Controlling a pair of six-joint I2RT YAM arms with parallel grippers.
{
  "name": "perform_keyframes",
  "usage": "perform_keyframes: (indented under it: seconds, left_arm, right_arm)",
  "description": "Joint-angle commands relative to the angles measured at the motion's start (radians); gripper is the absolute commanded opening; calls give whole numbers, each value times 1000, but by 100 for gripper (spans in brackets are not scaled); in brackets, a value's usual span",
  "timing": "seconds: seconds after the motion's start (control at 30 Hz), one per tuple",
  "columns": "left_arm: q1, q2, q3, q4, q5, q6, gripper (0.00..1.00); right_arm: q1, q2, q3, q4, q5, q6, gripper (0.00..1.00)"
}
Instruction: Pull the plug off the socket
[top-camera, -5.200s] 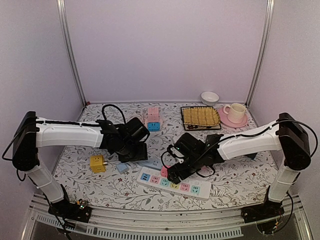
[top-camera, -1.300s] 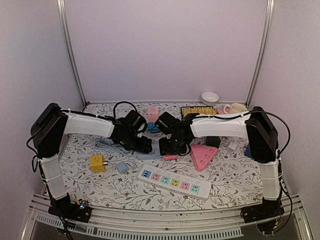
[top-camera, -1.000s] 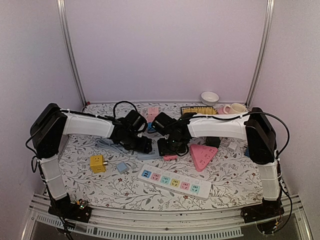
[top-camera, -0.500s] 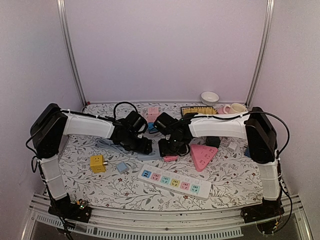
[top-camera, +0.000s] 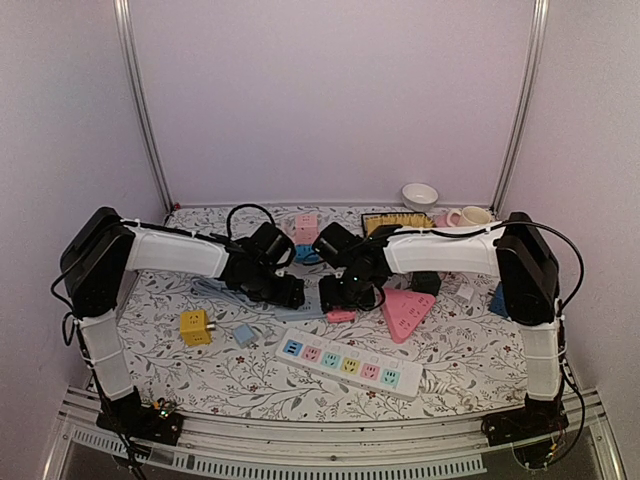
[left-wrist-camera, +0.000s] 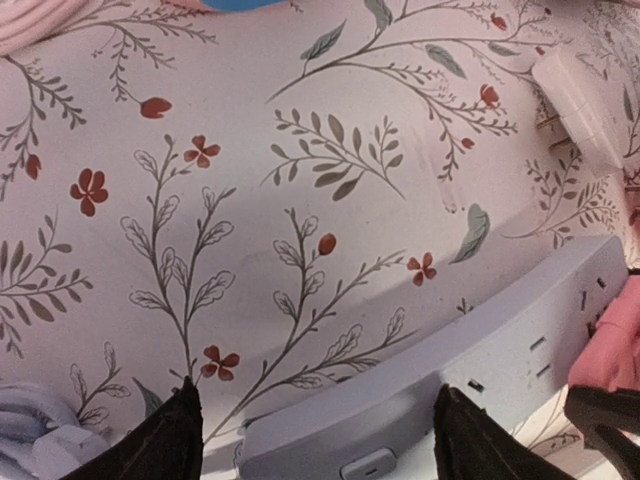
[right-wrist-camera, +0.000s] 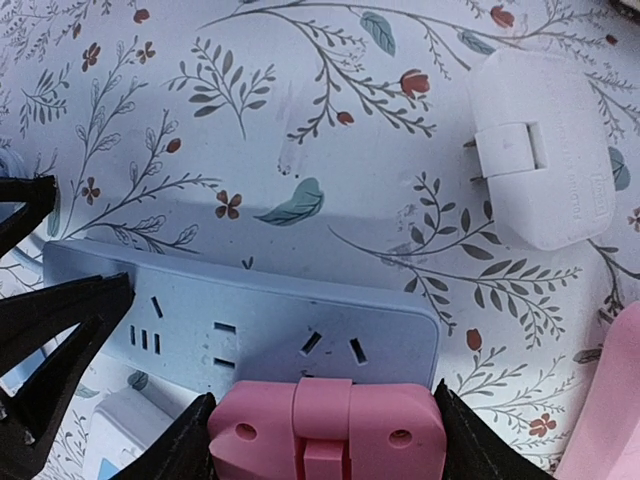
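Observation:
A pale blue socket strip (top-camera: 308, 302) lies on the flowered table between both arms. A pink plug (right-wrist-camera: 325, 425) sits against its near edge, over one outlet. I cannot tell whether its prongs are still in. My right gripper (right-wrist-camera: 325, 435) is shut on the plug, with one finger tight against each side. In the top view the plug (top-camera: 342, 316) shows just below that gripper (top-camera: 345, 300). My left gripper (left-wrist-camera: 315, 445) straddles the strip's switch end (left-wrist-camera: 480, 350) and is open. That gripper (top-camera: 290, 295) is also in the top view.
A white adapter (right-wrist-camera: 545, 150) lies just beyond the strip. A pink triangular socket (top-camera: 405, 312) sits to the right and a white strip with coloured outlets (top-camera: 350, 365) in front. A yellow cube (top-camera: 195, 327) and small blue adapter (top-camera: 244, 334) lie left. Bowl, cup and woven tray stand at the back.
Five seconds ago both grippers and the blue strip were nearer the front. Over the last second the right wrist edged slightly right with the plug. The right grip is narrower than five seconds ago.

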Motion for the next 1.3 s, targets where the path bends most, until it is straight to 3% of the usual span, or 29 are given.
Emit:
perform_keyframes:
  seconds: [0.0,0.1,0.5,1.13,1.27]
  left_arm:
    - [-22,60,-58,-136,-15,19,80]
    - [-24,60,-62,-135,-16,17,80]
    - [-37,60,-75,-135,-14,11,80]
    - [-37,20,-44,-149,-32,5,79]
    - [-37,14,-29,-156,-39,-3,80]
  right_arm:
    - [65,-17,169,11,74,-58,38]
    - [80,16,226,-39,105,-76,38]
    - [62,8,192,-35,75,-44,38]
    - [12,-229,-300,126,27,89,38]
    - [0,-261,-372,137,32,101,42]
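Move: Between the right fingers sits the pink plug, still on the right end of the blue socket strip, whose middle is about 6 cm to the left, level ahead and 2 cm lower. The white socket strip's middle is some 9 cm back and 2 cm right, the pink triangle about 14 cm right and level, the white plug roughly 8 cm ahead and 4 cm right, all about 4 cm below. From the left hand, the pink plug is about 11 cm right, roughly level ahead and 1 cm higher. Pulling the pink plug upwards with a small tilt, the right hand comes free of the blue strip and rises about 4 cm, swinging nearly as far left; it then sweeps some 9 cm right, back and down, carrying the plug past the strip's right end to over the bare table. The left hand stays put, keeping its grip on the strip's left end. ##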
